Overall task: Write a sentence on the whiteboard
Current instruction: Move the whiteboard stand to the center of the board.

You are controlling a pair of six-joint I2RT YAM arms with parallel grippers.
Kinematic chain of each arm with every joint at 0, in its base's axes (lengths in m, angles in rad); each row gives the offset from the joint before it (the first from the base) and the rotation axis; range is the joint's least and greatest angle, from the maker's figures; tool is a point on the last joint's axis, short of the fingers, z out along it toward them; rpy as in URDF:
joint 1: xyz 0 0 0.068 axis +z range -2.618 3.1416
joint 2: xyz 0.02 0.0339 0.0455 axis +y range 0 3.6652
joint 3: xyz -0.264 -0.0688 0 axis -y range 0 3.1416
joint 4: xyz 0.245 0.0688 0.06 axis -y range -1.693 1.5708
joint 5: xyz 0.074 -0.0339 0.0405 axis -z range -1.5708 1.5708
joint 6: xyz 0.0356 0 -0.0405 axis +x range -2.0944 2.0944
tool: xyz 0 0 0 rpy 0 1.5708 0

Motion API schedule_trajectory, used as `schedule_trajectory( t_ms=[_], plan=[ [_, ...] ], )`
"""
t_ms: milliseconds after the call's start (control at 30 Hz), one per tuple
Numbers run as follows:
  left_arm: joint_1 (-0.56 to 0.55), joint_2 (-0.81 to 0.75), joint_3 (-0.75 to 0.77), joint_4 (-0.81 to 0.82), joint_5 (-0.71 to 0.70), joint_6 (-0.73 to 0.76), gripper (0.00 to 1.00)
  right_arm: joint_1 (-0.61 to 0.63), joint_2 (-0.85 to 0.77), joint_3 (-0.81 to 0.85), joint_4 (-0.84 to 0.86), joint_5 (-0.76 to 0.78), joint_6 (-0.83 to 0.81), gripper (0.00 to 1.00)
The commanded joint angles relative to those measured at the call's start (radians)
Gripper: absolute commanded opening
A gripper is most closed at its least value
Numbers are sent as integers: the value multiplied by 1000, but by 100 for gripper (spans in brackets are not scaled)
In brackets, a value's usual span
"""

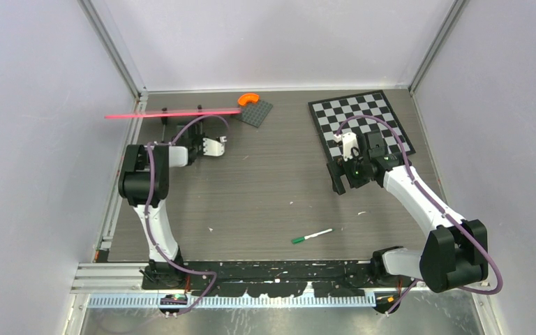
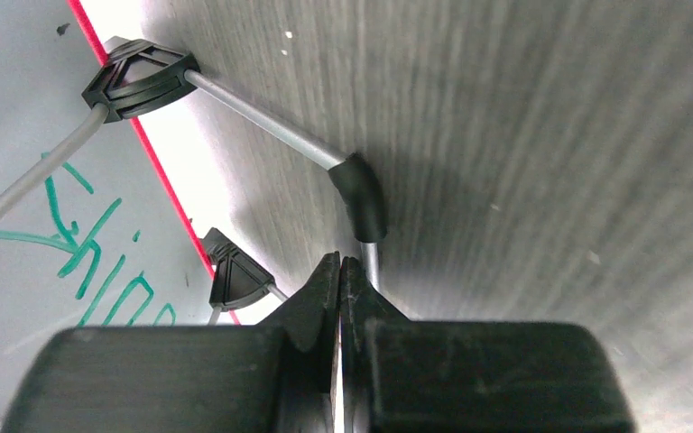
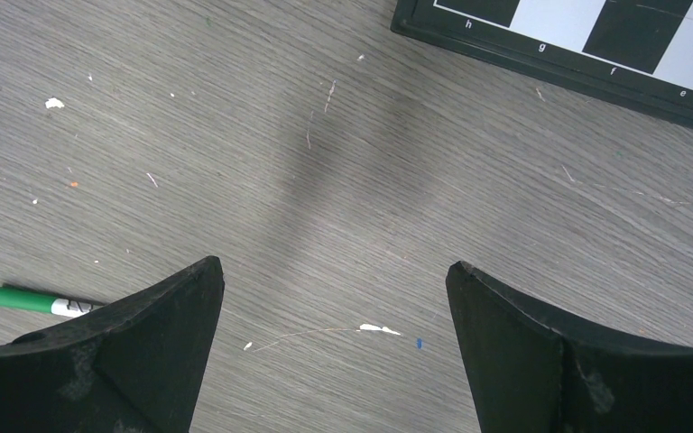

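Note:
The whiteboard stands on edge at the back left and shows in the top view as a thin red-pink line. In the left wrist view its white face carries the sentence in green, only partly visible. Two black clips hold a grey wire stand. My left gripper is shut beside the board, and the wire runs behind its right fingertip. My right gripper is open and empty over bare table. A green-capped marker lies on the table at front centre.
A black-and-white chessboard lies at the back right, just beyond my right gripper. A grey baseplate with an orange piece sits at the back centre. Walls enclose the table on the left, back and right.

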Motion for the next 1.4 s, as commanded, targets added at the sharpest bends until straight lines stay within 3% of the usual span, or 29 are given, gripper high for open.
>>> schedule_trajectory(
  t_ms=[0,500,800,933,1167,1267,1367],
  plan=[
    [-4,-53,-65,-207,98,-12,0,1,-19,3,11,-8,-16,97],
    [-78,-319,-333,-274,101,-18,0,1,-56,-7,7,-17,-25,97],
    [-199,-547,-514,-317,8,-88,0,2,-106,-21,-6,-26,-29,97],
    [-283,-710,-540,-432,-61,-177,8,1,-125,-29,-12,-30,-34,97],
    [-419,-1060,-363,-934,-9,-434,43,1,-140,-33,-13,-44,-34,97],
    [-503,-1123,-164,-1179,132,-587,49,1,-130,-30,-14,-56,-35,97],
    [-526,-1081,69,-1349,282,-788,53,1,-119,-26,-20,-73,-37,97]
  ],
)
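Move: The left gripper's shut fingertips are already low at the whiteboard stand, whose middle is about 4 cm ahead and 1 cm left, near tip height; the whiteboard it carries is about 9 cm ahead, 2 cm left and 8 cm higher. The gray plate lies roughly 26 cm right and 10 cm ahead of the fingertips. The orange ring stands about 24 cm right and 15 cm ahead. From the right hand, the stand is some 28 cm ahead, 56 cm left and 6 cm lower. Bring the left gripper straight back low over the table, about 20 cm and some 7 cm to the right, keeping the closed fingertips hooked on the far side of the stand's cross rod to drag the stand back. Then open the fingers about halfway, come free of the rod and lift some 15 cm, still drifting back and right, tilting the fingers further down. ##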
